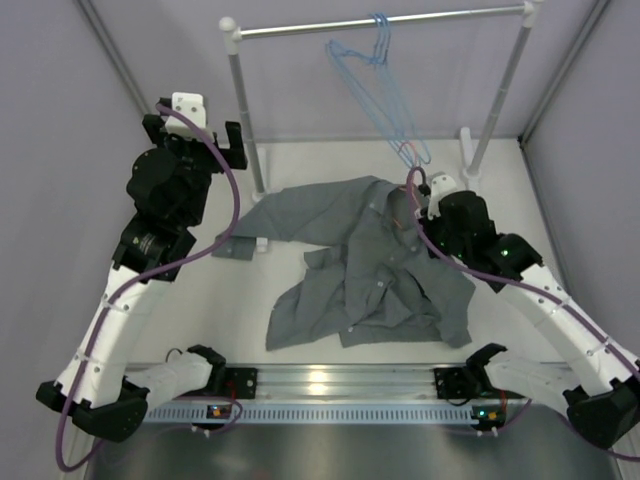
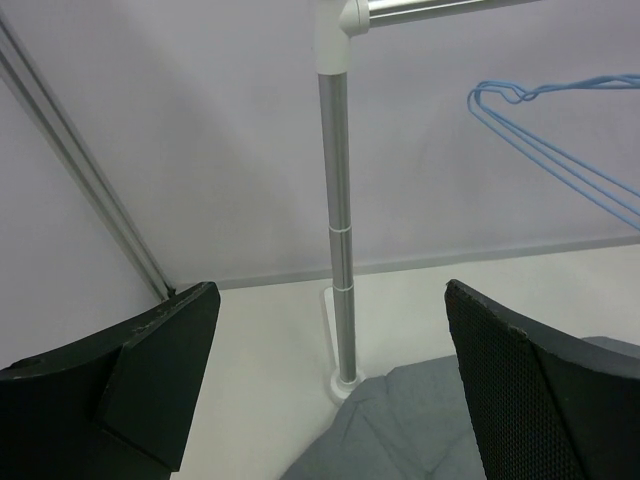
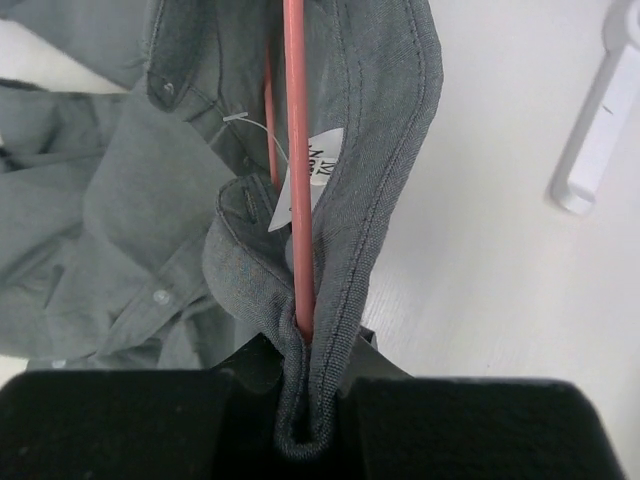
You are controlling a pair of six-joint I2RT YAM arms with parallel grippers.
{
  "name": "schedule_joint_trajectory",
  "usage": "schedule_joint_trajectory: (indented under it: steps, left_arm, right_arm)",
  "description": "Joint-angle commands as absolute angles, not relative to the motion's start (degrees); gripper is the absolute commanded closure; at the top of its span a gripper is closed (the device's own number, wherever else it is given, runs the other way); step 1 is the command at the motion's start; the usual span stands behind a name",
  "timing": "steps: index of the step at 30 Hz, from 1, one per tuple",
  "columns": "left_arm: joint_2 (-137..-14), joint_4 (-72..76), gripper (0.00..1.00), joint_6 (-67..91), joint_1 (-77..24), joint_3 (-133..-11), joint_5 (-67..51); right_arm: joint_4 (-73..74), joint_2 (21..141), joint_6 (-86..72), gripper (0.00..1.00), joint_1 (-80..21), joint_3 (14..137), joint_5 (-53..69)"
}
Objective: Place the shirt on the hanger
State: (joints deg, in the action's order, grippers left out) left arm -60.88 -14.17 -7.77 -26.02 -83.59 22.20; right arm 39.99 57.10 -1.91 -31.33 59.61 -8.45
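Observation:
The grey shirt (image 1: 360,262) lies crumpled on the table between the arms, collar end at the far right. My right gripper (image 1: 424,198) is low at that collar. In the right wrist view it (image 3: 305,385) is shut on a fold of the collar (image 3: 392,140) together with the pink hanger (image 3: 297,190), whose wire runs up inside the collar past the white neck label (image 3: 322,162). Most of the hanger is hidden in the cloth. My left gripper (image 1: 195,135) is raised at the far left, open and holding nothing (image 2: 330,330), clear of the shirt (image 2: 450,425).
A clothes rack stands at the back, its rail (image 1: 380,22) carrying light blue hangers (image 1: 385,95) (image 2: 560,150). Its left post (image 2: 338,200) rises directly in front of my left gripper. A white rack foot (image 3: 598,115) lies right of the collar. Walls close both sides.

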Motion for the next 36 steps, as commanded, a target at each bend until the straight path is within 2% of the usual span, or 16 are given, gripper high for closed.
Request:
schedule_joint_trajectory:
  steps: [1, 5, 9, 14, 19, 23, 24, 25, 28, 29, 33, 36]
  left_arm:
    - [-59.77, -12.57, 0.02, -6.68, -26.02, -83.06, 22.15]
    - [-59.85, -12.57, 0.02, -6.59, -26.01, -82.27, 21.18]
    - [-60.03, -12.57, 0.02, -5.89, -26.02, -81.48, 19.86]
    - [-59.24, -12.57, 0.02, -5.54, -26.02, -80.86, 19.25]
    - [-58.62, -12.48, 0.02, -5.36, -25.93, -80.60, 18.19]
    - [-58.97, -12.39, 0.02, -4.92, -25.93, -80.51, 16.79]
    - [-59.06, -12.39, 0.02, -4.83, -26.01, -80.42, 16.53]
    - [-59.15, -12.39, 0.02, -4.92, -26.02, -80.33, 16.44]
    - [-59.06, -12.39, 0.02, -5.36, -25.93, -79.63, 16.79]
    - [-58.80, -11.96, 0.02, -5.88, -26.01, -79.02, 17.74]
    - [-58.19, -11.95, 0.02, -5.80, -26.01, -78.58, 17.75]
    - [-57.57, -11.78, 0.02, -5.89, -26.02, -77.79, 17.84]
  right_arm:
    - [37.72, 57.74, -7.72, 1.00, -31.12, 60.38, -19.57]
    - [31.92, 54.85, -13.87, 1.00, -27.87, 58.54, -26.80]
    - [28.91, 50.98, -14.95, 1.00, -21.46, 57.83, -23.04]
    - [34.63, 52.99, -14.24, 1.00, -13.22, 59.86, -22.51]
    - [31.12, 54.22, -10.99, 1.00, -3.54, 60.20, -16.62]
    - [22.43, 56.86, -5.02, 1.00, -1.93, 64.07, -7.49]
    - [19.45, 57.21, -3.01, 1.00, -1.93, 64.16, -0.68]
    - [14.20, 58.17, -2.03, 1.00, -2.02, 63.99, -0.44]
    - [13.71, 63.25, -0.89, 1.00, -1.93, 69.85, 7.71]
    - [16.84, 67.20, 3.12, 1.00, -2.11, 77.96, 10.17]
    - [20.03, 72.14, 4.30, 1.00, -1.76, 86.11, 4.67]
    - [25.56, 78.21, 4.84, 1.00, -1.58, 97.26, 4.05]
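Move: The right hand already holds the collar and red hanger; the rod's right end section lies about 25 cm ahead, 12 cm right and 38 cm above it. The right post's middle is some 26 cm ahead, 17 cm right and 8 cm up; the blue hangers hang roughly 20 cm ahead, 8 cm left and 25 cm up. From the empty left hand, that rod section is about 19 cm ahead, 60 cm right and 12 cm up. Keeping collar and hanger pinched, the right hand swings about 15 cm right, then climbs forward towards the rod. ##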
